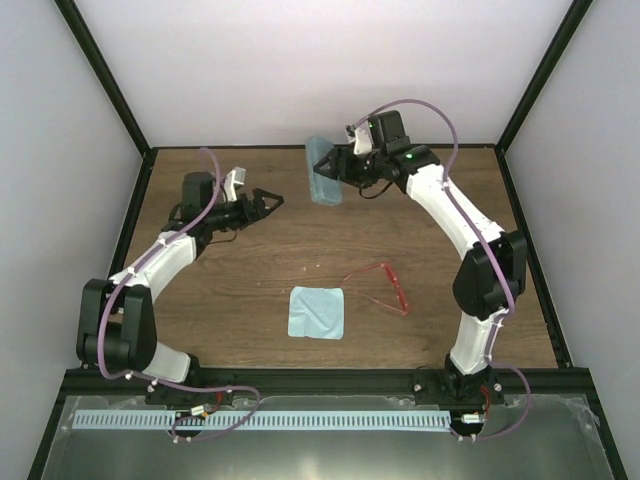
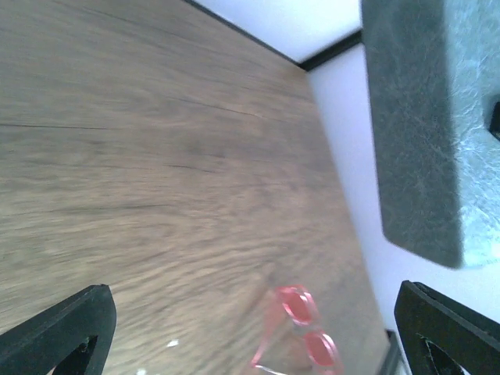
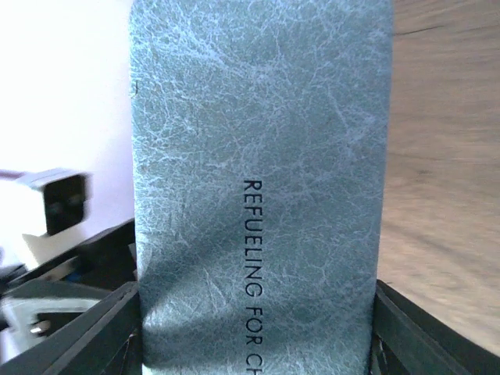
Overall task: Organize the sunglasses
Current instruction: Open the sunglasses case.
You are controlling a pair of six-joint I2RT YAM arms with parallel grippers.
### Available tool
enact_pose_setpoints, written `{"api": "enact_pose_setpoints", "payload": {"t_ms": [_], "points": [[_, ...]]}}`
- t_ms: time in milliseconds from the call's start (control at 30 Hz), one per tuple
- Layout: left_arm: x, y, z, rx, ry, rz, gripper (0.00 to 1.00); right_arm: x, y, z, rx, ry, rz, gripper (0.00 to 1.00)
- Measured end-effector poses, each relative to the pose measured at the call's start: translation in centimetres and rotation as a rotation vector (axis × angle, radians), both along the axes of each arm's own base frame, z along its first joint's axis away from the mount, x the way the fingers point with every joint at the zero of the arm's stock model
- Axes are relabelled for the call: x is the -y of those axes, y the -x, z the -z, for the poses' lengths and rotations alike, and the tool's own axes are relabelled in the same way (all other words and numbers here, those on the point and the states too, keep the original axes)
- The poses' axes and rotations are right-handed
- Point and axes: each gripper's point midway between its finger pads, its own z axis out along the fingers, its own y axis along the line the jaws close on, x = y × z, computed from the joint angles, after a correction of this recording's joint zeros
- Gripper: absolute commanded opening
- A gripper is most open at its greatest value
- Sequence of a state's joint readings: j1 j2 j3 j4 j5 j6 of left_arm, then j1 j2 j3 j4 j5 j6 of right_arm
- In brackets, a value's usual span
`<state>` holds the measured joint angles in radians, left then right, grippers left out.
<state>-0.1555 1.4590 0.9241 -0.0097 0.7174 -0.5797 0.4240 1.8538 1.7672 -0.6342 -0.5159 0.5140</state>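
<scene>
The red sunglasses [image 1: 385, 288] lie open on the wooden table right of centre; they also show in the left wrist view [image 2: 306, 332]. My right gripper [image 1: 338, 168] is shut on the closed blue-grey case [image 1: 322, 172] and holds it above the table's far middle. In the right wrist view the case [image 3: 258, 156] fills the frame between my fingers [image 3: 117, 332]. My left gripper [image 1: 268, 203] is open and empty, held left of the case. In its own view the left gripper [image 2: 250, 324] has its jaws wide apart, and the case [image 2: 426, 117] hangs at upper right.
A light blue square cloth [image 1: 317, 312] lies flat on the table left of the sunglasses. Black frame posts and white walls bound the table [image 1: 230, 300] on three sides. The left arm's wrist [image 3: 55, 203] shows beside the case.
</scene>
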Motion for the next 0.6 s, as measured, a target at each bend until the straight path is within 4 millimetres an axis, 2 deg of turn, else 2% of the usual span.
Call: {"api": "enact_pose_setpoints", "payload": {"t_ms": [100, 233, 600], "points": [[2.4, 0.5, -1.4, 0.015, 0.085, 0.087, 1.00, -2.2, 1.8, -1.9, 0.002, -0.094, -0.082, 0.60], [5.0, 1.3, -2.6, 0.014, 0.150, 0.175, 1.00, -3.9, 3.6, -1.3, -0.055, -0.149, -0.141, 0.60], [5.9, 1.6, -2.3, -0.014, 0.163, 0.195, 1.00, -3.2, 3.9, -0.7, -0.102, -0.193, -0.159, 0.60]]}}
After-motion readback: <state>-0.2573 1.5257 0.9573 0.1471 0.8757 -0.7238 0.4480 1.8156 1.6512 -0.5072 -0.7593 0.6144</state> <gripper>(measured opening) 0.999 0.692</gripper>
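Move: In the right gripper's fingers is the sunglasses case, its middle about at the hand point; the open left gripper, which it goes to meet, is roughly 14 cm to the left, 5 cm back and 6 cm lower. From the left hand the case is some 13 cm right, 5 cm ahead and 5 cm higher. The cloth lies about 18 cm back, 10 cm right of the left hand, the sunglasses 12 cm back, 26 cm right, both 18 cm below. Closing in from both sides, the left hand slides about 6 cm right and some 2 cm up with its fingers kept wide open, turning around 15 degrees partly clockwise, then slows almost to a stop beside the near end of the case. The right hand keeps its grip and carries the case back and to the left towards it, turning some 15 degrees, partly counter-clockwise, then settles. ##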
